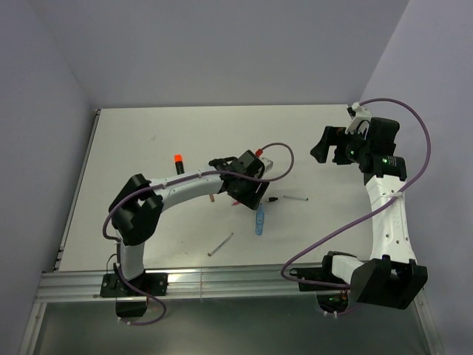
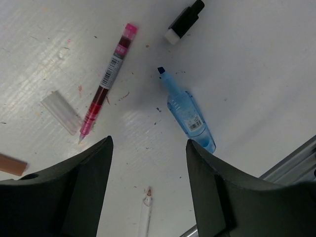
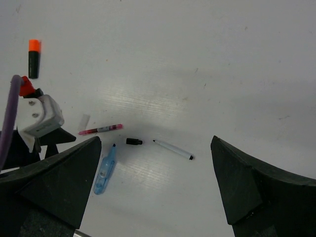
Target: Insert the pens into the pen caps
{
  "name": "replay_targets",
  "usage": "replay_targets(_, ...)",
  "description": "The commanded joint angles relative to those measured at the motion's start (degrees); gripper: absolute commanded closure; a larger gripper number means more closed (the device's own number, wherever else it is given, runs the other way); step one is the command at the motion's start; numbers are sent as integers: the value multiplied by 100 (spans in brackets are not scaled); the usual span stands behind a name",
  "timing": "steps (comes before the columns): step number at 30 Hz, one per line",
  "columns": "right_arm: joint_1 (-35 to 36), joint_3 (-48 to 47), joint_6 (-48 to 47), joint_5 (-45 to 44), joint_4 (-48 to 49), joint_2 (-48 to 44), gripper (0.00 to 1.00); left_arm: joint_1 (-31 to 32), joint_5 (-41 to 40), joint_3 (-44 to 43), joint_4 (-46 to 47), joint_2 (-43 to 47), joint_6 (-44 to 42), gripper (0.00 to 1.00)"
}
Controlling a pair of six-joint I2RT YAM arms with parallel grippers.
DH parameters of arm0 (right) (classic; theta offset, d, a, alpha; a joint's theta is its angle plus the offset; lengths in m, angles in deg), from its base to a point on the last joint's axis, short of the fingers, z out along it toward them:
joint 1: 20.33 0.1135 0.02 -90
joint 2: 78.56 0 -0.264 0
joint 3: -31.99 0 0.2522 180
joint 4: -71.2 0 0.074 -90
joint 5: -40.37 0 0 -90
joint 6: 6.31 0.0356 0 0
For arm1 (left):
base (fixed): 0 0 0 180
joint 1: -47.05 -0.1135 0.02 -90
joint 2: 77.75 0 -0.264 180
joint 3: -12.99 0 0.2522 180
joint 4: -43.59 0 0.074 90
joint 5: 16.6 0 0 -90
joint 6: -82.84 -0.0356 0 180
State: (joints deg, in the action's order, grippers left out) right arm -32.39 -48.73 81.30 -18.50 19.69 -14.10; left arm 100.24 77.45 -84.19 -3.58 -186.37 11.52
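My left gripper (image 2: 149,143) hangs open over the table with a slim pale pen on the table showing between its fingers. Just beyond it lie a red pen (image 2: 106,84), a clear cap (image 2: 61,112) beside the pen's tip, and an uncapped light-blue marker (image 2: 187,111). A black cap (image 2: 183,22) lies farther off. The slim pale pen (image 2: 145,212) lies below the jaws. My right gripper (image 3: 155,142) is open, high above the table at the far right (image 1: 322,148). Below it lie a white pen (image 3: 173,149) and the black cap (image 3: 133,141). A black marker with an orange end (image 1: 178,163) lies to the left.
A brownish stub (image 2: 12,165) lies at the left edge of the left wrist view. The aluminium rail (image 1: 222,281) runs along the table's near edge. Grey walls close the left, back and right sides. The left arm's purple cable (image 1: 277,151) loops above the pens.
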Motion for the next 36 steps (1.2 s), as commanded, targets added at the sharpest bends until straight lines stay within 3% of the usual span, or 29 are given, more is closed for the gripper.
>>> replay_targets(1, -43, -45, 55, 59, 49, -49, 0, 262, -142, -236, -43, -124, 206, 34)
replay_targets(9, -60, -28, 73, 165, 49, 5, 0, 491, 51, -324, -78, -599, 303, 36)
replay_targets(28, -60, -37, 46, 182, 49, -4, 0, 869, -326, -983, -403, -1452, 206, 44)
replay_targets(36, -60, 16, 2, 156, 49, -57, 0, 869, -318, -1071, -430, -1540, 171, 68)
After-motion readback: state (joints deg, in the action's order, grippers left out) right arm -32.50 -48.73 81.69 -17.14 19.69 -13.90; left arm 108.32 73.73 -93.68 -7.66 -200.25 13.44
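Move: The blue pen lies about 5 cm to the left hand's right, 3 cm back and 7 cm below. The black cap is some 6 cm farther out than the pen and 4 cm to its right. The red pen is about 6 cm farther out than it and 4 cm to its left, with the clear cap another 4 cm left of the red pen. From the right hand the blue pen is roughly 18 cm left, 11 cm back and 24 cm below. The left fingers close around the blue pen's body, a little behind its middle, and come to touch it from both sides. To get there the hand first sinks about 6 cm while drawing back some 4 cm and drifting right, then slides another 2 cm right, close over the table, before the fingers shut to about half their starting gap; the wrist tilts some 10 degrees. ##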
